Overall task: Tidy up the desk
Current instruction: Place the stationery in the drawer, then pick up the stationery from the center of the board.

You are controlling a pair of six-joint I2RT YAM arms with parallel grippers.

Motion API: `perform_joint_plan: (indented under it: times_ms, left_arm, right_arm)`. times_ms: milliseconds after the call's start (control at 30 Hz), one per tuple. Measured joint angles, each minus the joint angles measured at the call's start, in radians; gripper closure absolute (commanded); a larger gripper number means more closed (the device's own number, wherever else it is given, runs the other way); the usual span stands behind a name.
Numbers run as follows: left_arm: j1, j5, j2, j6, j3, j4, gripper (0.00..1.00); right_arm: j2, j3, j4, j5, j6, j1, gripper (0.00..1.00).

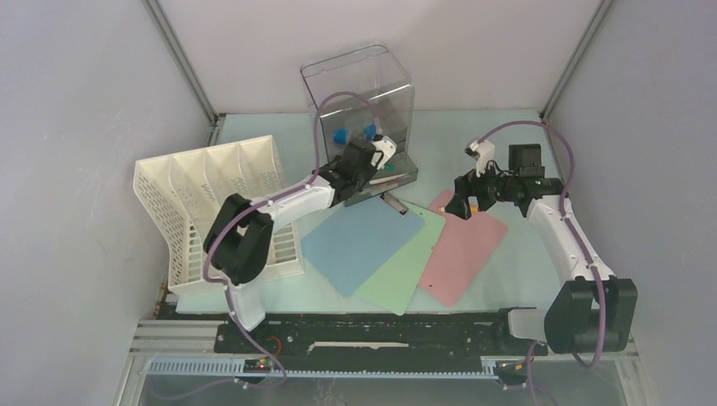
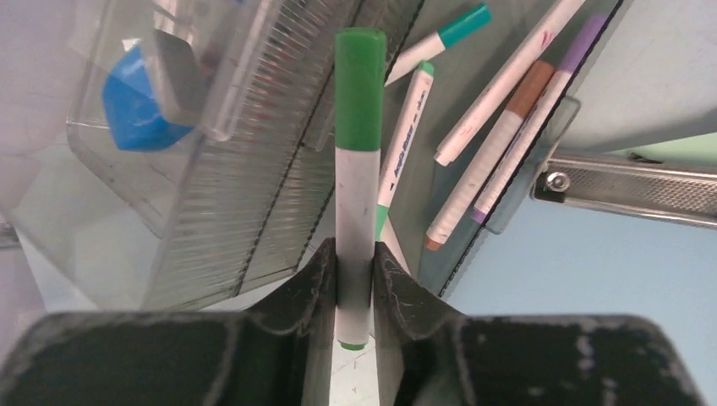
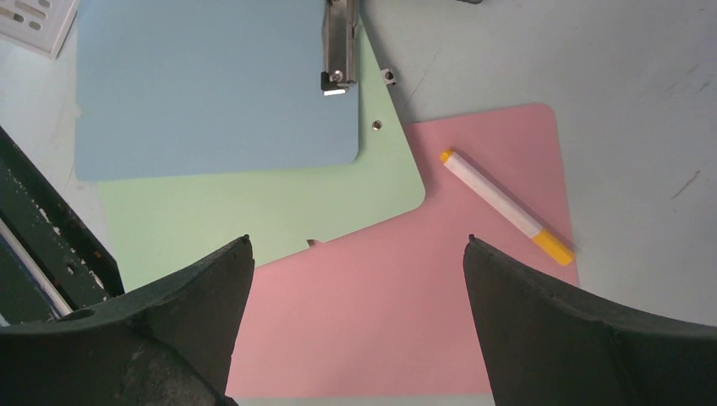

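Observation:
The desk (image 1: 507, 144) is a pale mint-green tabletop. At its back, my left gripper (image 1: 372, 156) is by the pulled-out drawer (image 2: 414, 194) of the clear plastic drawer box (image 1: 359, 85). In the left wrist view this gripper (image 2: 355, 249) is shut on a white marker with a green cap (image 2: 359, 127), which points out over the drawer. Several other markers (image 2: 507, 85) lie in the drawer. My right gripper (image 1: 461, 205) hangs open and empty (image 3: 358, 241) above the pink clipboard (image 3: 406, 296). A white marker with yellow ends (image 3: 505, 205) lies on that board.
Blue (image 1: 363, 241), green (image 1: 406, 262) and pink (image 1: 465, 245) clipboards lie fanned and overlapping mid-desk. A white slotted file rack (image 1: 211, 203) lies tipped at the left. Blue objects (image 2: 135, 106) sit inside the clear box. A black rail (image 1: 380, 330) runs along the front edge.

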Motion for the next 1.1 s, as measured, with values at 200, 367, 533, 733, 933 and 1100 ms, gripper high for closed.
perform_joint_plan:
  times_ms: [200, 367, 533, 733, 933, 1100]
  left_arm:
    - [0.000, -0.058, 0.068, 0.046, 0.008, 0.001, 0.38]
    - [0.000, -0.066, 0.068, 0.038, 0.011, 0.001, 0.33]
    - [0.000, 0.001, -0.032, -0.053, -0.008, -0.031, 0.22]
    - [0.000, 0.135, -0.375, -0.201, -0.111, -0.016, 0.01]
    - [0.002, 0.235, -0.645, -0.311, -0.204, -0.017, 0.00]
    - [0.007, 0.256, -0.711, -0.316, -0.252, -0.106, 0.00]
  right_arm:
    - [0.025, 0.023, -0.024, 0.008, -0.011, 0.011, 0.00]
    - [0.032, 0.029, -0.032, 0.018, -0.022, 0.015, 0.00]
    - [0.031, 0.037, -0.053, 0.018, -0.041, 0.015, 0.00]
    - [-0.013, 0.038, -0.053, 0.015, -0.082, 0.023, 0.00]
    - [0.056, 0.133, -0.056, 0.110, 0.013, 0.040, 0.00]
    - [0.317, 0.420, -0.196, 0.109, -0.023, 0.040, 0.00]
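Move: The left hand, still holding the green-capped marker, hangs over the left end of the open drawer. The drawer's middle lies about 4 cm ahead, 11 cm to its right and 9 cm below; the metal clip is 16 cm right and 1 cm back, and the blue clipboard's middle 15 cm back and 7 cm right. From the right hand, the yellow-capped marker is about 8 cm ahead, 2 cm right and 15 cm below, the drawer 16 cm ahead and 24 cm left. Down first: the left hand sinks about 2.5 cm at the drawer's left end as its fingers start to open and let go of the green-capped marker; then, opening fully, it climbs quickly and draws back some 13 cm from the drawer, rolling left side down. The empty right hand, wide open, waits, then slides about 6.5 cm forward towards the yellow-capped marker, rising slightly. ##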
